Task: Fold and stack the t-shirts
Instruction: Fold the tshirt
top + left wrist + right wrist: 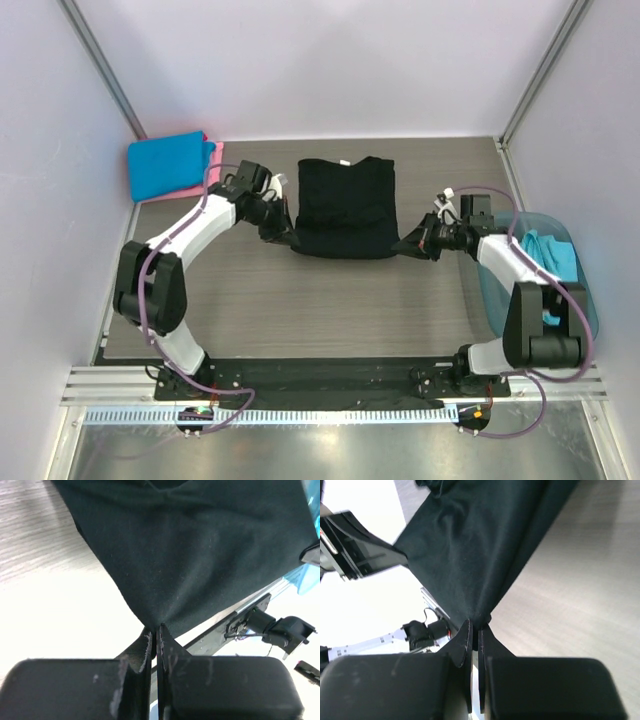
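Observation:
A black t-shirt (345,205) lies partly folded on the wooden table (300,300), its near edge stretched between both grippers. My left gripper (283,236) is shut on the shirt's near left corner; in the left wrist view the black cloth (200,550) runs pinched into the tips (155,629). My right gripper (408,245) is shut on the near right corner, the black cloth (470,545) pinched at the tips (480,626). A bright blue t-shirt (170,163) lies folded on a pink one (213,160) at the back left. A turquoise t-shirt (550,255) sits in the tub.
A translucent teal plastic tub (585,300) stands at the table's right edge, just behind my right arm. White walls and metal posts (105,70) close in the back and sides. The arm bases sit on a black rail (320,375) at the near edge.

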{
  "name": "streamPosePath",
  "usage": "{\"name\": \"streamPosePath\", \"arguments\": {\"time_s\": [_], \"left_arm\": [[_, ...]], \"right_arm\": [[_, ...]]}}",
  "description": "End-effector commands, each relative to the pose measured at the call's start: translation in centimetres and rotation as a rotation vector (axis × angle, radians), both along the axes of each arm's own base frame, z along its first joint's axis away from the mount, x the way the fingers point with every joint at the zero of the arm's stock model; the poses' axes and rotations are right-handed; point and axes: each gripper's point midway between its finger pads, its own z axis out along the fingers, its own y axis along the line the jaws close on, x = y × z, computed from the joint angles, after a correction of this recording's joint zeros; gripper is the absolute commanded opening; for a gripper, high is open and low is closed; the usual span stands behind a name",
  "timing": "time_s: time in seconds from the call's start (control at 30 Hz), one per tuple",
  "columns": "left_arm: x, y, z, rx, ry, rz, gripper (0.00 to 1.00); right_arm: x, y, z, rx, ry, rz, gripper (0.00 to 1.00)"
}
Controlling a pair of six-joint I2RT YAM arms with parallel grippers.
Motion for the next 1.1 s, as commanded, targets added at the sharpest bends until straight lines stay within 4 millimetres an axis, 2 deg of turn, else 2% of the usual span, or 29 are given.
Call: {"name": "streamPosePath", "arguments": {"time_s": [0.0, 0.03, 0.23, 0.37, 0.6, 0.67, 0.7, 0.77, 0.8, 0.83, 0.87, 0.9, 0.93, 1.0, 1.03, 1.07], "left_arm": [[-0.6, 0.7, 3.1, 0.006, -0.102, -0.043, 0.00], [-0.7, 0.8, 3.4, 0.008, -0.114, -0.046, 0.00], [-1.0, 1.5, 5.5, 0.014, -0.193, -0.055, 0.00], [-1.2, 1.4, 5.7, 0.006, -0.201, -0.064, 0.00], [0.2, -1.0, 5.1, -0.102, -0.172, -0.086, 0.00], [0.8, -1.5, 4.7, -0.110, -0.165, -0.091, 0.00], [1.3, -1.7, 3.8, -0.107, -0.142, -0.092, 0.00], [2.8, -2.4, 4.5, -0.122, -0.168, -0.104, 0.00], [3.6, -2.8, 3.4, -0.115, -0.148, -0.113, 0.00], [5.1, -3.3, 4.8, -0.128, -0.196, -0.118, 0.00], [6.0, -3.6, 4.9, -0.129, -0.207, -0.123, 0.00], [7.1, -4.0, 3.7, -0.117, -0.190, -0.129, 0.00], [8.7, -4.6, 5.2, -0.130, -0.243, -0.133, 0.00], [10.6, -5.0, 5.2, -0.114, -0.276, -0.138, 0.00], [11.5, -5.3, 3.8, -0.105, -0.261, -0.146, 0.00], [13.0, -5.7, 5.3, -0.113, -0.317, -0.148, 0.00]], "right_arm": [[-1.6, 0.3, 2.8, 0.033, -0.069, -0.002, 0.02], [-2.0, 0.2, 4.1, 0.029, -0.120, -0.011, 0.02], [-4.6, 0.2, 5.4, -0.011, -0.169, 0.009, 0.02], [-5.8, 0.0, 6.7, -0.037, -0.224, 0.028, 0.02], [-6.2, -0.8, 6.6, -0.096, -0.267, 0.007, 0.01], [-5.8, -1.4, 6.3, -0.115, -0.275, -0.015, 0.02], [-5.6, -1.6, 6.2, -0.122, -0.277, -0.022, 0.02], [-4.6, -2.2, 6.0, -0.128, -0.282, -0.049, 0.02], [-4.2, -2.4, 6.0, -0.129, -0.285, -0.058, 0.01], [-3.7, -2.7, 5.9, -0.135, -0.290, -0.070, 0.01], [-2.5, -3.1, 6.0, -0.138, -0.301, -0.089, 0.02], [-1.9, -3.3, 6.0, -0.131, -0.303, -0.101, 0.01], [-1.2, -3.4, 6.0, -0.128, -0.304, -0.112, 0.02], [1.0, -4.0, 6.4, -0.117, -0.318, -0.146, 0.01], [1.9, -4.2, 6.3, -0.116, -0.322, -0.153, 0.02], [3.3, -4.5, 7.5, -0.120, -0.376, -0.161, 0.01]]}}
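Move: The black t-shirt's near edge is already pinched at its two corners, roughly 10 cm above the table, and the rest runs out ahead. The shirt's collar label at its far edge lies some 23 cm ahead of the left hand, 13 cm to its right and 10 cm below; from the right hand, about 24 cm ahead, 13 cm left and 10 cm below. The blue folded shirt lies about 33 cm left of the left hand and 22 cm ahead; the bin is roughly 35 cm right of the right hand, 6 cm back. The black t-shirt's near edge is raised further and drawn back in both shut grippers, the right going back and up about 6 cm, the left up 4.5 cm and barely back. Then both turn forward and to the right, sinking a little: the left sweeps some 10 cm out over the lying shirt towards its far edge, tipping its fingers outward, while the right follows about 5 cm. ##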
